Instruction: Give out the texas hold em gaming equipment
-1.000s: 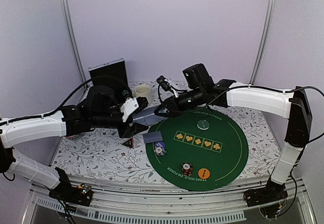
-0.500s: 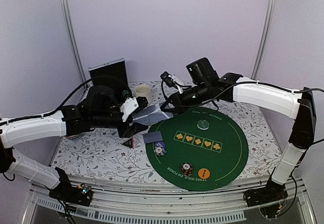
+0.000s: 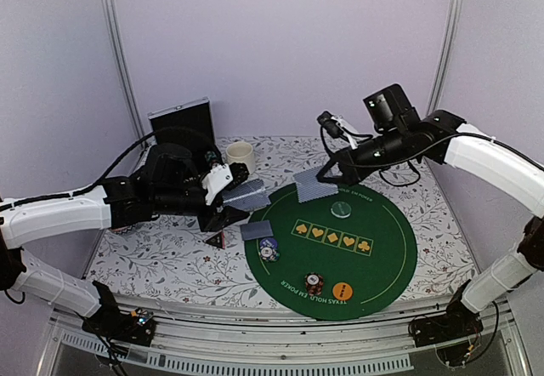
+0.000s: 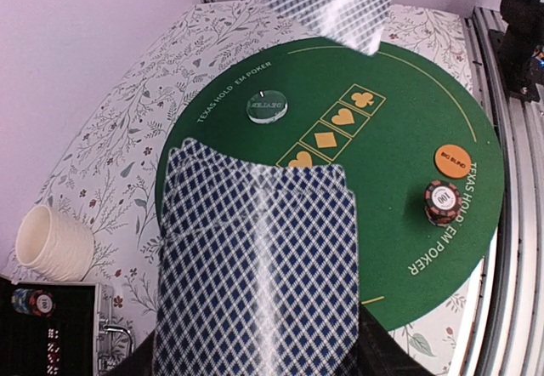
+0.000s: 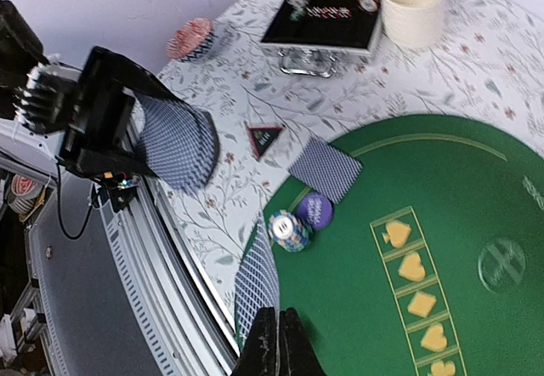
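My left gripper, part open, holds a deck of grey-blue playing cards left of the green mat; the deck hides its jaws in the left wrist view. Above the mat's far edge, my right gripper is shut on a single card, seen edge-on as the card above its closed fingertips. On the mat lie one card, a blue-white chip stack, a dark red stack, an orange disc and a pale green chip. A black-red triangular token lies on the cloth.
The round green mat covers the middle right of the flowered table. A cream mug and an open silver-edged black case stand at the back left. A purple disc sits beside the blue-white stack.
My right gripper closed on one card at the deck and swung right and up with it, away from the left gripper. The left arm and deck stayed still.
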Action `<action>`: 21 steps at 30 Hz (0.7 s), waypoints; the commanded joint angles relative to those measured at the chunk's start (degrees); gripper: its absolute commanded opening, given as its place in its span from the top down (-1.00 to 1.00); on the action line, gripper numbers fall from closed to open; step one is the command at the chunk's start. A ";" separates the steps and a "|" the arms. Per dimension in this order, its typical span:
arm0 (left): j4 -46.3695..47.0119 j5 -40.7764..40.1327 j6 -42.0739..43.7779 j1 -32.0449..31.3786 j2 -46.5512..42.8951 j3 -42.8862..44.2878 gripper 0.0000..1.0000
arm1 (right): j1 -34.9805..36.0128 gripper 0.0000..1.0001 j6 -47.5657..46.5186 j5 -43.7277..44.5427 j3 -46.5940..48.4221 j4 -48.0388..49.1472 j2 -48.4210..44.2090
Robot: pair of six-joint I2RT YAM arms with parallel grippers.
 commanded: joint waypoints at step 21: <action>0.77 2.39 0.45 0.27 -0.49 0.45 -0.09 | -3.74 0.93 10.90 6.63 -29.41 -18.42 2.62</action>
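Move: The right hand holds a card. The bare felt just right of the orange big blind disc, where it is taken, lies about 14 cm back, 14 cm right and 27 cm below. The disc is about 14 cm back and 6 cm right, the red chip stack 11 cm back and 2 cm left, both some 26 cm down. From the deck-holding left hand, that felt lies roughly 12 cm back, 36 cm right and 20 cm below. Card still pinched, the right hand swoops about 20 cm down, also right and back, towards the felt beside the disc. ##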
